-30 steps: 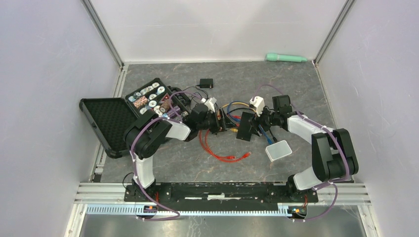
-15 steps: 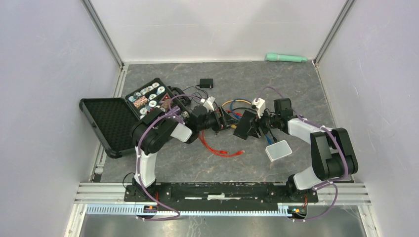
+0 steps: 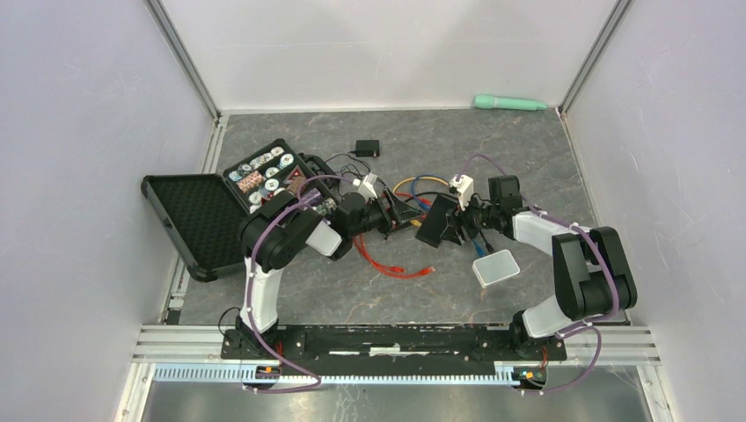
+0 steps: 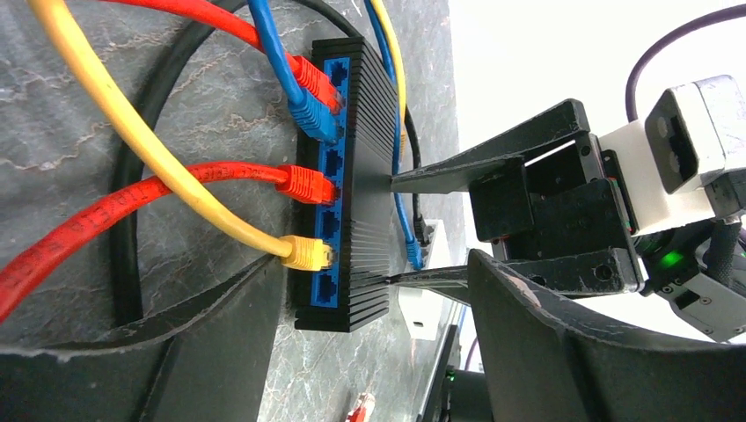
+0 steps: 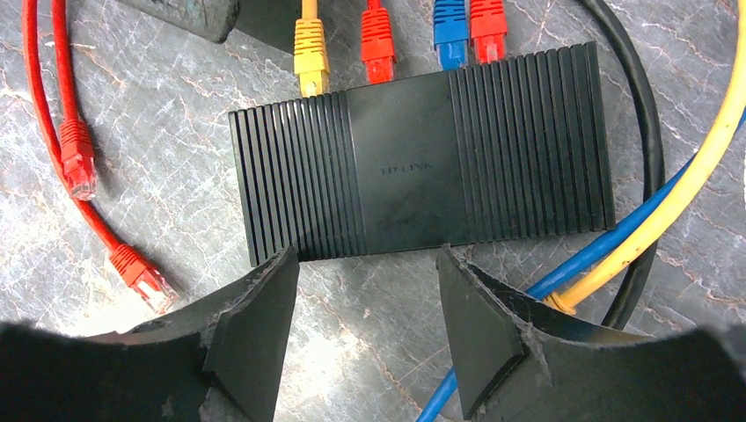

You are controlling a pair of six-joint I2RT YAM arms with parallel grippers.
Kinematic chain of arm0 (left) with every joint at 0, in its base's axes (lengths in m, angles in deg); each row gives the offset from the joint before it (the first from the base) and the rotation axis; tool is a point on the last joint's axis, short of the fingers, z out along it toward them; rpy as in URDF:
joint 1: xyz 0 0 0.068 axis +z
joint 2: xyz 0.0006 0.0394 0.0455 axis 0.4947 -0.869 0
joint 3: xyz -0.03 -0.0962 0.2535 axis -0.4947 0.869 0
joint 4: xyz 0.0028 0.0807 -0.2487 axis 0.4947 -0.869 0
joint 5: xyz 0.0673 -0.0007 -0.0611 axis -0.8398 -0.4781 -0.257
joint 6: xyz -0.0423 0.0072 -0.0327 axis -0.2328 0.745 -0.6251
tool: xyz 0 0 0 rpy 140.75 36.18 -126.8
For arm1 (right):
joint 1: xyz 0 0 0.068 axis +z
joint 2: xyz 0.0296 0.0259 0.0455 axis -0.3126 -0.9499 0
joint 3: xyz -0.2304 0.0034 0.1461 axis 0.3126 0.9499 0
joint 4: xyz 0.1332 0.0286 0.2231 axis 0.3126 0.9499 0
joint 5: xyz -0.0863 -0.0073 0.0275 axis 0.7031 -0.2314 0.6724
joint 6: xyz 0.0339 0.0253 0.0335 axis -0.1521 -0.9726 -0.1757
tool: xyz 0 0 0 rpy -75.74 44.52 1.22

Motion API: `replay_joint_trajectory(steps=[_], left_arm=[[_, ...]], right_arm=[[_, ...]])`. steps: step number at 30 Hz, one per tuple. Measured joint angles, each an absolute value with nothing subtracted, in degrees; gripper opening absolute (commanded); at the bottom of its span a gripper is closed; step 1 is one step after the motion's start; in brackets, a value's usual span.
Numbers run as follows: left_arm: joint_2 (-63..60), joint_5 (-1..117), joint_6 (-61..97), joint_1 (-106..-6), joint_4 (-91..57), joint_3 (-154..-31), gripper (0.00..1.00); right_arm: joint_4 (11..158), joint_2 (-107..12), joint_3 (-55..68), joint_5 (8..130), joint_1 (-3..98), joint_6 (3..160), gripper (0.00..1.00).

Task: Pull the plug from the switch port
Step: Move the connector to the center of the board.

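The black switch (image 5: 422,149) lies on the grey table, seen in the overhead view between the two arms (image 3: 433,227). In its blue port face (image 4: 332,176) sit a yellow plug (image 4: 303,253), a red plug (image 4: 303,185), a blue plug (image 4: 310,112) and another red plug (image 4: 318,81). My left gripper (image 4: 369,281) is open and just short of the switch's port face, by the yellow plug. My right gripper (image 5: 365,255) is open, and its fingertips (image 5: 281,264) rest against the switch's rear edge, opposite the ports.
A loose red cable (image 3: 396,264) with free plugs (image 5: 141,268) lies in front of the switch. A black cable (image 5: 647,132) and yellow and blue leads loop round it. An open black case (image 3: 198,215), a small black box (image 3: 368,147), a white container (image 3: 495,267) and a green tube (image 3: 510,103) stand around.
The right jaws have narrowed somewhat. The switch has shifted slightly left and away, and the loose red cable's end has slid with it.
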State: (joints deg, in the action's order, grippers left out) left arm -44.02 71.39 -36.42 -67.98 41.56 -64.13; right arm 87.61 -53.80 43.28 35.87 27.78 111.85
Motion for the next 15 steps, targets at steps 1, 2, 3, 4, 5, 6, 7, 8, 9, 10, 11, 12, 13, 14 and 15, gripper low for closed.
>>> replay_joint_trajectory(steps=[1,2,3,4,5,6,7,8,9,10,11,12,13,14,15], left_arm=[[-44.0,71.1,-36.7,-68.0,41.6,-64.1,0.77],[-44.0,70.8,-36.8,-68.0,41.1,-64.1,0.76],[-44.0,70.6,-36.9,-68.0,40.8,-64.1,0.76],[-44.0,70.4,-36.9,-68.0,39.6,-64.5,0.76],[-43.8,70.3,-36.9,-68.0,38.3,-64.9,0.74],[-43.7,70.3,-36.9,-68.0,37.3,-65.2,0.72],[-43.7,70.3,-37.0,-68.0,36.7,-65.4,0.70],[-43.9,70.3,-37.3,-68.0,36.5,-65.6,0.68],[-44.4,70.7,-38.3,-68.0,36.5,-65.8,0.66],[-45.3,71.3,-39.0,-68.0,36.7,-66.3,0.65],[-46.2,72.2,-40.1,-68.1,37.1,-66.9,0.63],[-47.0,72.9,-40.9,-68.2,37.3,-67.4,0.62],[-47.4,73.3,-41.3,-68.2,37.3,-67.9,0.61],[-47.7,73.6,-41.6,-68.2,37.3,-68.1,0.61],[-47.9,73.8,-41.8,-68.2,37.3,-68.3,0.60]], right_arm=[[87.6,-53.8,43.3,35.9,27.8,111.9,0.65],[87.5,-53.9,43.3,35.9,27.8,111.8,0.65],[87.4,-54.0,43.3,35.9,27.8,111.8,0.65],[87.3,-54.0,43.3,35.8,27.7,111.8,0.65],[87.2,-54.1,43.3,35.7,27.7,111.8,0.65],[87.2,-54.1,43.3,35.7,27.7,111.8,0.64],[87.2,-54.2,43.3,35.6,27.7,111.8,0.64],[87.1,-54.2,43.3,35.6,27.7,111.8,0.64],[87.1,-54.3,43.3,35.5,27.6,111.8,0.64],[87.1,-54.3,43.3,35.5,27.6,111.8,0.64],[87.0,-54.3,43.3,35.5,27.6,111.9,0.64],[87.0,-54.3,43.3,35.5,27.6,111.9,0.64],[87.0,-54.3,43.3,35.6,27.6,111.9,0.64],[87.0,-54.3,43.3,35.6,27.6,111.9,0.64],[87.1,-54.3,43.3,35.6,27.6,111.9,0.64]])
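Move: The yellow plug in the switch's near port lies roughly 3 cm to the left hand's right, about 1 cm back and 3 cm below. The neighbouring red plug is some 4 cm right and 1 cm ahead; the switch's middle is about 7 cm right and level fore and aft. From the right hand, the yellow plug is some 8 cm left, roughly level fore and aft, about 1 cm lower. Left hand sinks rightward about 2 cm towards the yellow plug, fingers partly closing; right stays against the switch. ##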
